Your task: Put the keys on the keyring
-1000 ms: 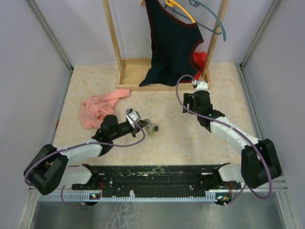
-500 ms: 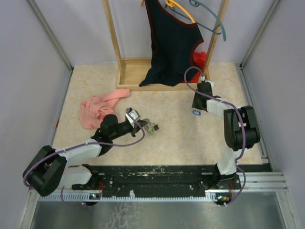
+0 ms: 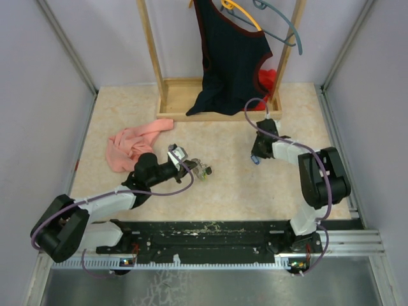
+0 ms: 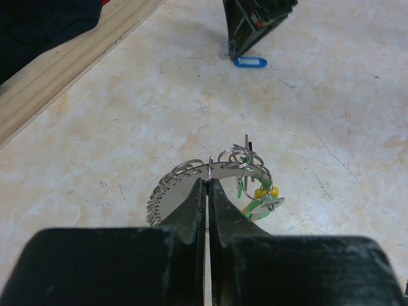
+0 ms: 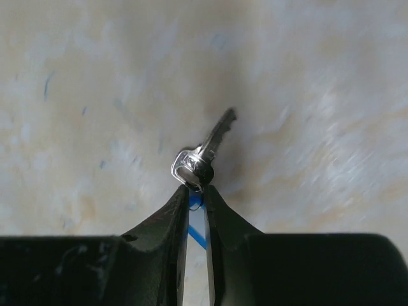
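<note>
My left gripper (image 4: 209, 182) is shut on the edge of the keyring (image 4: 185, 172), a curved metal piece strung with several small rings. Green and yellow tags (image 4: 260, 195) hang from its right side. In the top view it sits well above the table, left of centre (image 3: 203, 171). My right gripper (image 5: 196, 190) points down at the table, its jaws closed narrowly on the small ring joining a key to a blue tag. The silver key blade (image 5: 215, 141) sticks out past the fingertips. The left wrist view shows that blue tag (image 4: 250, 62) under the right gripper (image 4: 247, 48).
A pink cloth (image 3: 131, 143) lies on the table left of my left arm. At the back stands a wooden rack (image 3: 185, 99) with a dark tank top (image 3: 229, 57), a red cloth (image 3: 268, 80) and hangers (image 3: 280, 25). Side walls close in the table.
My right arm has swung back and down to the table near the rack, and its jaws have gone from wide open to closed on the key's small ring. The left arm is unchanged.
</note>
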You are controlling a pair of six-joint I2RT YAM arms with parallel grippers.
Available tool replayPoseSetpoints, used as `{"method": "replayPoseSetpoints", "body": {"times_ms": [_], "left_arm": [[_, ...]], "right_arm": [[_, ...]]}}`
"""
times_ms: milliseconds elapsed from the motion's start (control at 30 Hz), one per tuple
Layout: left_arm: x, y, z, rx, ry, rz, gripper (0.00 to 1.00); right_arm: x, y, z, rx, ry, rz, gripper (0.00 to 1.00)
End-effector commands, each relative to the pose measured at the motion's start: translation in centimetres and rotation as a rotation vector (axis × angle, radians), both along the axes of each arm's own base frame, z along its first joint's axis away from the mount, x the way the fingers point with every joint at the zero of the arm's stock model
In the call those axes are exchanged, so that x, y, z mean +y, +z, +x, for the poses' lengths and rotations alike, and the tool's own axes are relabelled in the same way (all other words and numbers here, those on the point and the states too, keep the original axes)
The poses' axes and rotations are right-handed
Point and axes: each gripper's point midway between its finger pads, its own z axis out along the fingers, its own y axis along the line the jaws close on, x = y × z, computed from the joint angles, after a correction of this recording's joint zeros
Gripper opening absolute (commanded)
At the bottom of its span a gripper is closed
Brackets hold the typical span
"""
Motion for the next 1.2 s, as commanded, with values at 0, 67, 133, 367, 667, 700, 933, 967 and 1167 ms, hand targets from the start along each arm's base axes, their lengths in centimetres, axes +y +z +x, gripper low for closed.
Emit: {"method": "replayPoseSetpoints", "body": {"times_ms": [0,67,133,367,667,700,933,967,1167], "left_arm": [[0.1,1.0,0.7,-0.016,0.019,-0.012,0.01],[0.1,1.1,0.6,-0.018,0.017,-0.014,0.01],[0.1,1.2,0.6,-0.018,0.016,-0.019,0.01],[0.4,1.2,0.5,-0.022,0.024,-0.02,0.01],[2.1,0.8,1.9,-0.013,0.13,0.006,0.01],[2.6,0.7,2.3,-0.009,0.163,0.005,0.01],[6.0,0.7,4.4,0.024,0.349,-0.05,0.01],[6.4,0.7,4.5,0.026,0.367,-0.063,0.01],[8.4,0.9,5.1,0.044,0.457,-0.11,0.01]], "right_arm": [[5.7,0.8,-5.1,0.042,0.07,0.102,0.15],[8.1,1.7,-5.9,0.018,0.119,0.132,0.15],[10.2,3.0,-6.3,-0.03,0.178,0.15,0.18],[11.5,6.0,-6.7,-0.092,0.398,0.054,0.34],[11.5,5.2,-9.7,-0.024,0.832,-0.216,0.41],[11.7,5.2,-9.8,-0.026,0.874,-0.237,0.41],[13.1,5.4,-11.1,-0.13,1.268,-0.415,0.41],[13.3,5.7,-11.0,-0.149,1.3,-0.425,0.41],[14.7,5.8,-10.5,-0.215,1.412,-0.425,0.38]]}}
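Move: The right fingertips are down on the split ring that joins the key and its blue tag; the key lies about 2 cm ahead and 1 cm below the right hand, with the blue tag some 2 cm behind that hand. From the right hand, the held keyring hangs roughly 16 cm left, 8 cm back and 9 cm higher. From the left hand, the key is about 8 cm ahead, 19 cm right and 13 cm down. Back and to the left, the right hand quickly drags the key and tag along the table for some 13 cm with its nearly shut fingertips, then opens partway, lets go and rises about 4 cm. It drifts a little farther back while turning about 75 degrees counter-clockwise over them. Late on, the left hand carries the still-pinched keyring left and forward, swinging counter-clockwise. ##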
